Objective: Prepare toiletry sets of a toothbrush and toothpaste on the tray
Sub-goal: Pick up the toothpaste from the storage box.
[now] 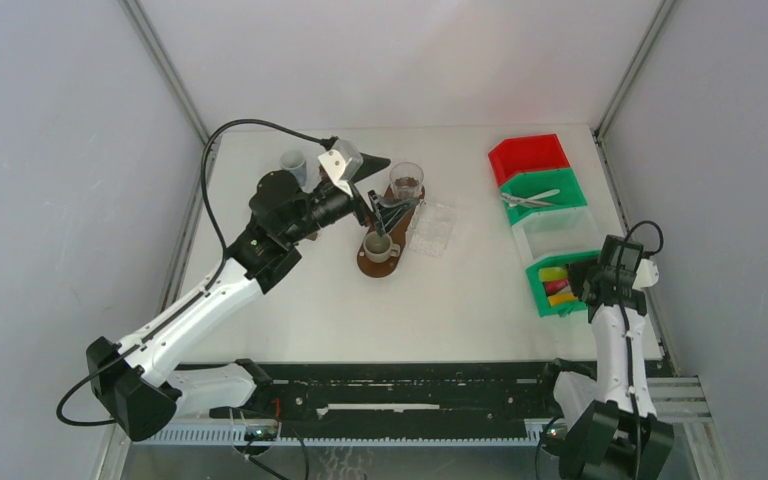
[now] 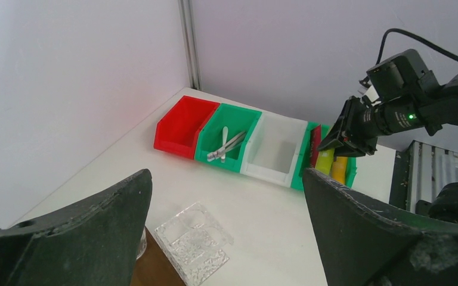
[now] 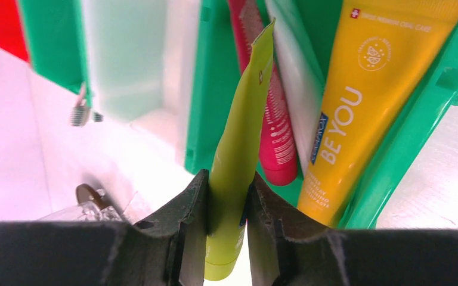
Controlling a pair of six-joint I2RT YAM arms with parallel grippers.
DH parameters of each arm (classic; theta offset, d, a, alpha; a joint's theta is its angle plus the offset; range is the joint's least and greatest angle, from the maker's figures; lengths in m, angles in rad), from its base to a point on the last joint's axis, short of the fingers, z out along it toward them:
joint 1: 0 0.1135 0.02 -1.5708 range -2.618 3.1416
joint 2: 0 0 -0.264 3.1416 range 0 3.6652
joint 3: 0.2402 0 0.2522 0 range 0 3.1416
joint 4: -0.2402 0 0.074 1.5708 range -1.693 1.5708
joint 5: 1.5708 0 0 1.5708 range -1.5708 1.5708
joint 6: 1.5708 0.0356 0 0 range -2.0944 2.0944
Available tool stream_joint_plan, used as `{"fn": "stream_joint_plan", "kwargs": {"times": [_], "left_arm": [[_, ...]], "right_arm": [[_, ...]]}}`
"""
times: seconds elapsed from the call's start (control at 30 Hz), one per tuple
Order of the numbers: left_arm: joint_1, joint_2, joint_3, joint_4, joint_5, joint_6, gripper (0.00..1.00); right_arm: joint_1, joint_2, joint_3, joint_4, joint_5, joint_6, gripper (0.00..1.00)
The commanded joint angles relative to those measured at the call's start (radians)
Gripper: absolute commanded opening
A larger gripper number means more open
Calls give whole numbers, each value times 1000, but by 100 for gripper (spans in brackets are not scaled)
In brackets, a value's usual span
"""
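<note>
My right gripper [image 3: 226, 185] is shut on a lime green toothpaste tube [image 3: 241, 119], which stands on edge over the nearest green bin [image 1: 560, 285]. A pink-red tube [image 3: 274, 137] and a yellow tube [image 3: 346, 113] lie in that bin. White toothbrushes [image 1: 530, 198] rest in the second green bin [image 2: 226, 145]. The brown wooden tray [image 1: 365, 266] sits mid-table with a mug [image 1: 378, 245] and a glass cup [image 1: 406, 180] on it. My left gripper [image 2: 226, 238] hangs open above the tray's right edge with nothing between its fingers.
A row of bins runs along the right side: red [image 1: 528, 155], green, white [image 1: 558, 232], green. A clear plastic insert [image 1: 430, 228] lies just right of the wooden tray. Another small cup [image 1: 293, 160] stands at the back left. Enclosure walls close in on both sides.
</note>
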Motion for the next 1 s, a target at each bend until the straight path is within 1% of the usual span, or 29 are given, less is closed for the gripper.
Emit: {"fn": "stream_joint_plan", "kwargs": {"times": [0.0,0.17,0.23,0.27,0.43,0.57,0.7,0.83,0.97], "left_arm": [[5,-23,-15,58,27,-22,100],[-1,-15,7,15,39,-4,100],[-8,-4,31,-26,25,10,100],[-12,1,44,-46,26,16,100],[-13,14,71,-79,66,6,100],[-13,43,105,-107,125,-24,100],[-11,119,163,-107,210,-96,100],[0,200,190,-21,308,-221,99],[3,279,222,86,406,-370,94]], "right_arm": [[-10,-88,12,12,-35,-24,12],[-9,-176,40,4,-94,-75,11],[-7,-202,51,31,-149,-118,11],[-7,-215,53,52,-181,-135,6],[11,-252,46,229,-403,-218,0],[80,-253,36,437,-547,-234,0],[225,-261,49,623,-542,-288,0],[346,-244,112,667,-518,-395,0],[393,-233,148,711,-534,-453,0]]}}
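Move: My right hand already pinches the green toothpaste just above the near green compartment. The red tube lies some 4 cm ahead and 5 cm below; the orange tube about 1 cm back, 2 cm right and 6 cm below. My open left hand is roughly 37 cm left, 2 cm ahead and 30 cm higher; the mug is 44 cm left, 12 cm ahead and 5 cm lower. From my left hand, the green toothpaste is about 37 cm right, 2 cm back and 30 cm below. Keeping the green toothpaste pinched, I raise my right hand off the storage box, then swing it left as it climbs, some 20 cm up and 16 cm left, towards my left hand; its wrist rolls the fingers from steeply down to pointing left, near level. My left hand, staying open, sinks 3 cm, then reaches about 5 cm right towards the tube, turning clockwise and tipping down. ##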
